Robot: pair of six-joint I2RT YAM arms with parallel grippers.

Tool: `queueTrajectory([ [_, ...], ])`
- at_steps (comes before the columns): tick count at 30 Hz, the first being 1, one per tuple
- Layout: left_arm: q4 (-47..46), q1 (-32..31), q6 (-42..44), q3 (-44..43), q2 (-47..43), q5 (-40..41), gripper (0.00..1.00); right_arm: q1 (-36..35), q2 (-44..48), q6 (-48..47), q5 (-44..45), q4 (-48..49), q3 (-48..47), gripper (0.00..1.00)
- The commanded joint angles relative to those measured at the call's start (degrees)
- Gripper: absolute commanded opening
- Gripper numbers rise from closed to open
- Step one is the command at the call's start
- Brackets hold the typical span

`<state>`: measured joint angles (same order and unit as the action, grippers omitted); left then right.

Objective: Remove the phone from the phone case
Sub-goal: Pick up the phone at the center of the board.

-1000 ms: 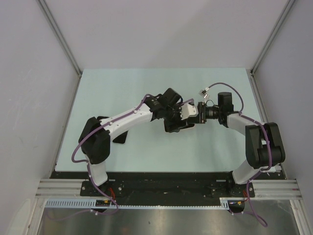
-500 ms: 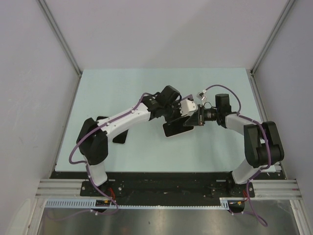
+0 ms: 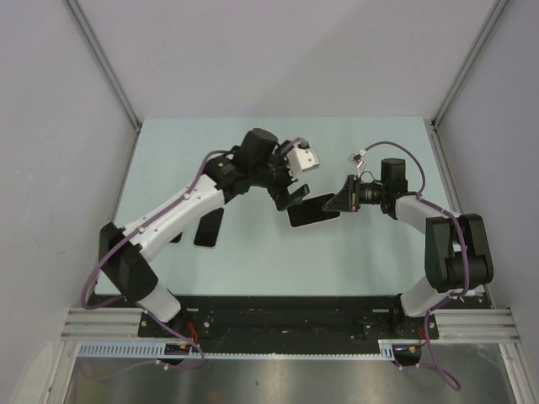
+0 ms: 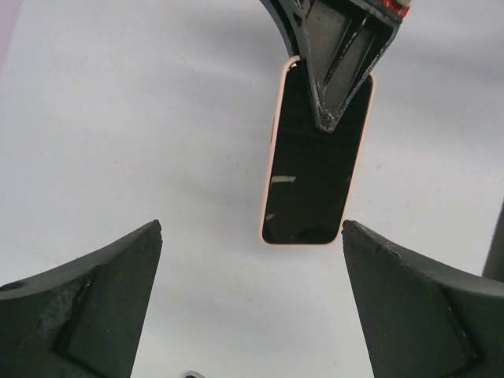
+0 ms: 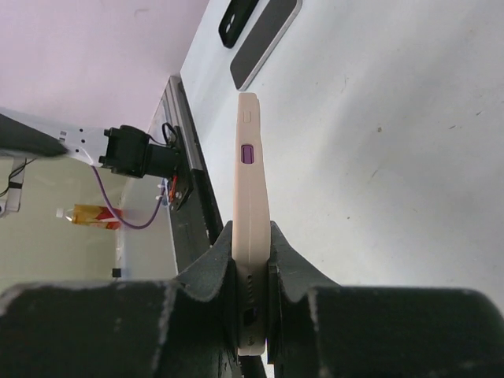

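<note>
The phone (image 4: 316, 169), black screen up, sits in a pale pink phone case (image 5: 252, 189) with a purple side button. My right gripper (image 5: 252, 230) is shut on one short end of the cased phone (image 3: 313, 210) and holds it well above the table. In the left wrist view the right fingers (image 4: 339, 75) cover the phone's far end. My left gripper (image 4: 252, 227) is open wide, drawn back from the phone's free end, touching nothing. From above, the left gripper (image 3: 286, 195) hangs just left of the phone.
A second dark phone (image 3: 208, 227) lies flat on the pale green table (image 3: 253, 261) at the left, partly under my left arm. In the right wrist view it shows as a dark slab (image 5: 266, 39) beside a black case (image 5: 236, 20). Grey walls enclose the table.
My left gripper opened wide and pulled back up and left, away from the phone. The right gripper closed its grip and the cased phone shifted slightly.
</note>
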<state>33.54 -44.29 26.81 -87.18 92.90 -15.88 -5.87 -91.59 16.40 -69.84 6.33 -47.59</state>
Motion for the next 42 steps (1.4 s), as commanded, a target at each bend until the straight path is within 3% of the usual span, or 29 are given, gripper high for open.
queueTrajectory([
  [1, -1.1, 5.1, -2.5, 0.8, -8.1, -13.7, 1.0, 1.4, 4.5, -2.2, -2.1, 2.8, -1.6, 0.0],
  [10, -1.7, 10.5, -4.2, 3.7, -8.0, -35.9, 1.0, 5.0, 14.4, -8.3, -1.9, 1.6, -1.6, 0.0],
  [13, -3.4, 10.5, -1.7, 4.3, -9.6, -35.5, 1.0, 5.4, 18.9, -10.5, -1.6, 0.9, -1.6, 0.0],
  [18, -10.3, 10.9, -7.0, 6.9, -11.6, -31.3, 1.0, 6.9, 26.1, -16.3, -1.9, -2.5, -1.6, 0.0],
  [23, -12.1, 13.9, -17.8, 5.3, -5.8, -43.2, 1.0, 6.8, 32.6, -18.4, -2.4, -1.2, -1.6, 0.0],
  [25, -17.5, 14.8, -21.9, 6.8, -5.0, -47.8, 1.0, 6.8, 34.0, -16.7, -2.6, 1.0, -1.6, 0.0],
  [29, -26.5, 14.8, -26.4, 11.8, -7.6, -48.4, 1.0, 6.8, 36.0, -11.0, -1.3, 7.6, -1.5, 0.0],
  [32, -33.6, 14.8, -34.9, 14.8, -9.7, -49.9, 1.0, 6.7, 35.6, -6.4, -0.1, 12.5, -1.5, 0.0],
  [33, -41.6, 15.0, -37.5, 17.5, -10.3, -50.5, 1.0, 6.6, 34.9, -5.1, 0.2, 13.7, -1.4, 0.0],
  [38, -49.9, 14.1, -43.9, 21.0, -12.1, -49.1, 1.0, 4.2, 33.3, 12.6, 3.7, 38.7, 6.2, 0.0],
  [42, -53.7, 12.9, -47.0, 22.0, -11.6, -48.7, 1.0, 1.7, 30.6, 15.0, 4.1, 40.3, 6.8, 0.0],
])
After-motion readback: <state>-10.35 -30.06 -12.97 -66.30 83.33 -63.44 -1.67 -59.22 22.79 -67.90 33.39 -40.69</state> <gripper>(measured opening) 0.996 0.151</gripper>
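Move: The phone in its pink case is already pinched at its right end by the right hand, its middle about 5 cm to that hand's left and 1 cm back and below. From the open left hand the phone's middle is some 5 cm to the right, 3 cm back and 9 cm below. On the table a black slab lies roughly 25 cm to the left of the left hand, 5 cm farther out and 22 cm down. The right hand keeps its pinch and lifts the cased phone some 17 cm, easing about 4 cm back and a little to the right while it rolls nearly 50 degrees, so the screen turns up from lying flat to face the robot's base. Meanwhile the left hand, fingers staying wide open, clears upward by about 7 cm, then draws back about 5 cm and ends slightly higher, turning until its fingers point level to the right at the phone's free left end, without closing. ##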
